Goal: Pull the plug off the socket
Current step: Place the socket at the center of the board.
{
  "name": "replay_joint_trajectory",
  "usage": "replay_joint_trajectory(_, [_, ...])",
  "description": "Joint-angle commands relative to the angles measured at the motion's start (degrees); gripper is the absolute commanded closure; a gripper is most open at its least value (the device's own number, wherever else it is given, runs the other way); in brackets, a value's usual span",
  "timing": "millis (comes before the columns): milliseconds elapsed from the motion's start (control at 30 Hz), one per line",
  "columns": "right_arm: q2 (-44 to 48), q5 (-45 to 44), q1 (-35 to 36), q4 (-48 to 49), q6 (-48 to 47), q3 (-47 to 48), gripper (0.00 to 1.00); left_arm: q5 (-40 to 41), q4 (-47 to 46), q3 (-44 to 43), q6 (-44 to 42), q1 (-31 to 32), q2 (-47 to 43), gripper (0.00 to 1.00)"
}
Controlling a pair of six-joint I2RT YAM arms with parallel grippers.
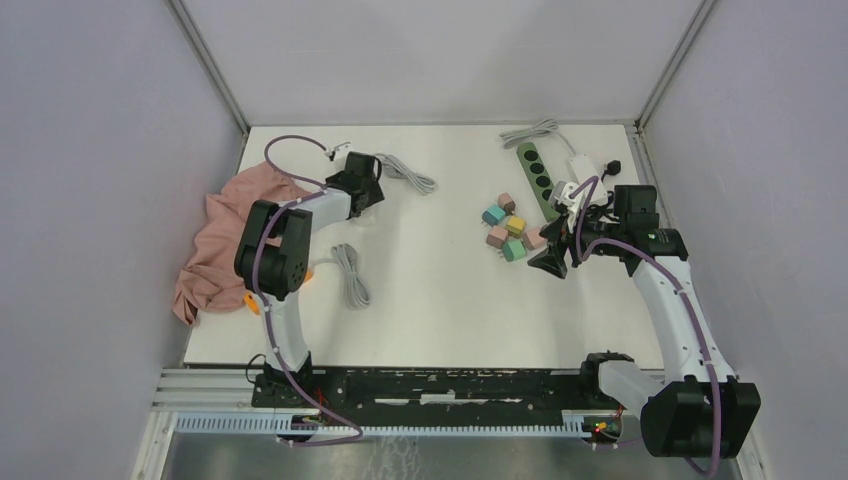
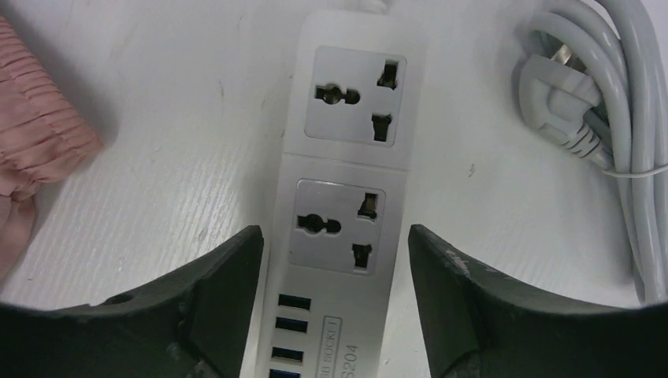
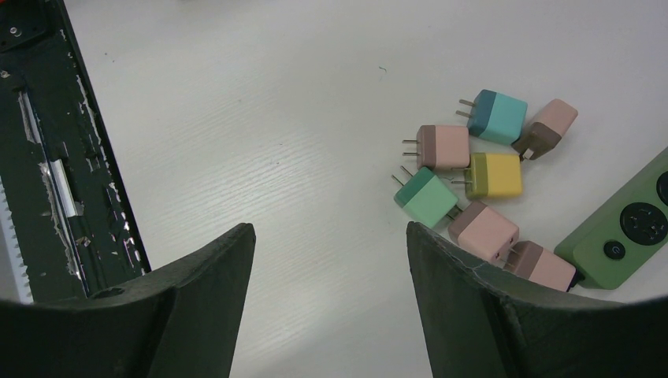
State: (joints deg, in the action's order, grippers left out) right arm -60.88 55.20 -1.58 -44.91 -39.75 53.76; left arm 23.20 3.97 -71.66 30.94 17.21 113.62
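A white socket strip (image 2: 350,161) lies on the table in the left wrist view, with both of its sockets showing and no plug in either. My left gripper (image 2: 335,230) is open and straddles the strip just above its USB ports. The left finger (image 2: 213,291) is close against the strip's edge, and the right one stands a little apart. Several small coloured plugs (image 3: 495,175) lie loose in a cluster at the right of the right wrist view. My right gripper (image 3: 329,227) hangs open over bare table beside them, holding nothing.
The strip's grey cord and plug (image 2: 555,98) lie coiled to its right. A pink cloth (image 1: 225,240) is bunched at the table's left edge. A green power strip (image 1: 537,178) lies at the back right. Another grey cable (image 1: 350,272) rests near the left arm.
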Motion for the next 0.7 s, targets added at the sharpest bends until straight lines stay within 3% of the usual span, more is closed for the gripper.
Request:
replay_joint_trajectory(0, [0.1, 0.8, -0.2, 1.1, -0.1, 0.8, 0.23, 0.1, 1.3, -2.6, 4.5, -1.2, -1.1, 0.17])
replay_joint_trajectory(200, [0.2, 1.0, -0.2, 0.9, -0.2, 0.9, 0.23, -3.1, 2.8, -2.0, 6.1, -1.4, -4.6, 0.04])
replay_joint_trajectory(333, [0.2, 1.1, -0.2, 0.7, -0.3, 1.0, 0.23, -7.0, 3.7, 1.5, 9.1, -1.4, -9.9, 0.01])
replay_joint_trajectory(667, [0.3, 1.7, -0.2, 0.6, -0.6, 0.9, 0.23, -19.3, -5.5, 20.8, 10.4, -1.1, -31.4, 0.01])
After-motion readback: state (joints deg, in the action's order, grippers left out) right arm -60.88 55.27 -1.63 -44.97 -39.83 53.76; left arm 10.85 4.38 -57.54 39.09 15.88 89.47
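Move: The white socket is still between the left fingers, its middle at the hand point and perhaps 1 cm below. Its grey cord bundle lies about 12 cm right and 4 ahead; the other grey cord is roughly 19 cm back, 2 left; the pink cloth some 28 left, 10 back. From the right hand the socket is about 47 cm left, 17 ahead and 17 below. The left fingers open wide, let go of the white socket, then rise about 9 cm and back 6. ##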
